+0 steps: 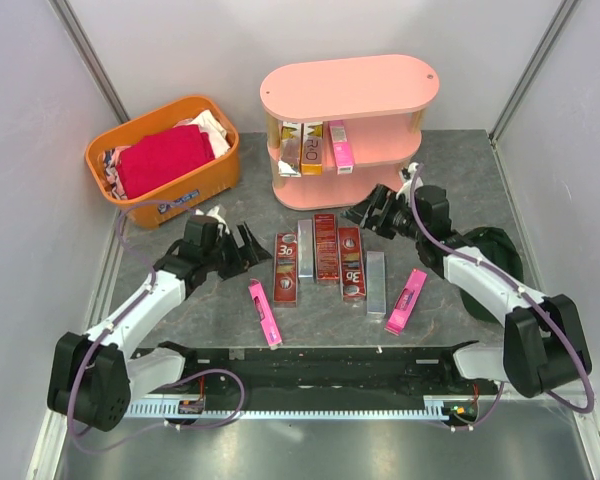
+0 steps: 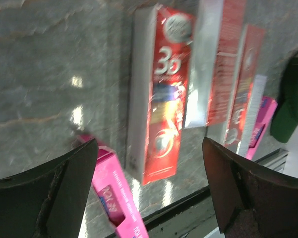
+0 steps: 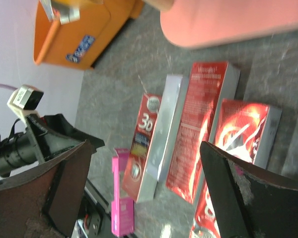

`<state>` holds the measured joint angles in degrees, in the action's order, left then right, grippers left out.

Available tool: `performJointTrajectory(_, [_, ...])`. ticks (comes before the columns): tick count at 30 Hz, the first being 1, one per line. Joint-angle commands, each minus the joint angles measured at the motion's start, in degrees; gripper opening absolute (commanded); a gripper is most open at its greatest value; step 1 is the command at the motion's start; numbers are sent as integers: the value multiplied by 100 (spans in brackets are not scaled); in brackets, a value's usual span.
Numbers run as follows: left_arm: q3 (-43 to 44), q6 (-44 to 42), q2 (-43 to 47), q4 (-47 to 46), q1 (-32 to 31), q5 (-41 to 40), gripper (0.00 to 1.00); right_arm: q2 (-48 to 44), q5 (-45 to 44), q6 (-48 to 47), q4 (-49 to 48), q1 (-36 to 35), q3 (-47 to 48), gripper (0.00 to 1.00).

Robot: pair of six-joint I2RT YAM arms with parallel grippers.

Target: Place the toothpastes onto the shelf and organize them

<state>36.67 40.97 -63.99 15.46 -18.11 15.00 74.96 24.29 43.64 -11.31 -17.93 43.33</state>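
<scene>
The pink shelf [image 1: 350,88] stands at the back; its middle tier holds a silver [image 1: 290,150], a yellow [image 1: 312,148] and a pink carton [image 1: 340,147]. Several toothpastes lie in a row on the table: red [image 1: 286,268], silver [image 1: 305,248], red [image 1: 326,246], red [image 1: 351,263], silver [image 1: 376,283]. Two pink ones [image 1: 264,312] [image 1: 407,300] flank the row. My left gripper [image 1: 250,245] [image 2: 149,143] hovers open left of the row, beside the red 3D carton [image 2: 161,99]. My right gripper [image 1: 365,212] [image 3: 145,146] is open and empty between shelf and row.
An orange basket [image 1: 165,165] holding a red cloth [image 1: 165,155] sits at the back left. A dark green cap [image 1: 495,250] lies at the right, under my right arm. A black rail [image 1: 320,360] runs along the near table edge.
</scene>
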Motion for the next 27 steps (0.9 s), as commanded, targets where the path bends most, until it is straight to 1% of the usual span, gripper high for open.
performJointTrajectory(1, [-475,323,420,255,-70,-226,91,-411,198,-154,-64,-184,-394,98])
performJointTrajectory(5, [-643,447,781,457,-88,-243,88,-789,216,-101,-64,-307,-685,98])
performJointTrajectory(9, [-652,368,774,580,-114,-226,83,-1000,216,-127,67,-369,-861,98])
performJointTrajectory(14, [-669,298,414,519,-325,-340,81,-1474,32,-163,489,-421,-1028,98])
performJointTrajectory(18, [-643,166,-103,475,-386,-455,78,-1870,-188,-66,735,-483,-1160,98])
performJointTrajectory(21, [-538,25,-473,423,-430,-420,74,-2055,-346,-13,929,-518,-1143,98])
performJointTrajectory(22, [-485,-10,-753,422,-474,-419,72,-2073,-364,-4,964,-527,-1134,98])
performJointTrajectory(24, [-467,-89,-1009,300,-570,-367,68,-2064,-452,-4,973,-536,-1134,98])
performJointTrajectory(25, [-485,-107,-1193,221,-588,-332,60,-2038,-478,-13,982,-544,-1125,98])
performJointTrajectory(27, [-494,-124,-1318,46,-650,-191,51,-1942,-469,-39,999,-553,-1073,98])
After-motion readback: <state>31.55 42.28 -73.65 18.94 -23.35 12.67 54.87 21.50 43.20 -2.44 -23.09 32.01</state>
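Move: The pink toothpaste lying slantwise near the table's front edge has its middle about 11 cm back of the left hand, 2 cm to its right and 10 cm below. At about that same depth lie the 3D red box, some 7 cm to the hand's right and 1 cm ahead, and the silver box, 13 cm right and 6 ahead. From the right hand, the pink toothpaste is roughly 18 cm back, 23 cm left and 17 cm down. The pink toothpaste's far end comes between the left fingers: that hand drops about 8 cm and draws back some 5, pausing briefly partway, tipping farther downward by nearly 20 degrees and starting to close from wide open. Meanwhile the empty right hand backs about 8 cm away from the shelf over the row of boxes, fingers staying wide open. ##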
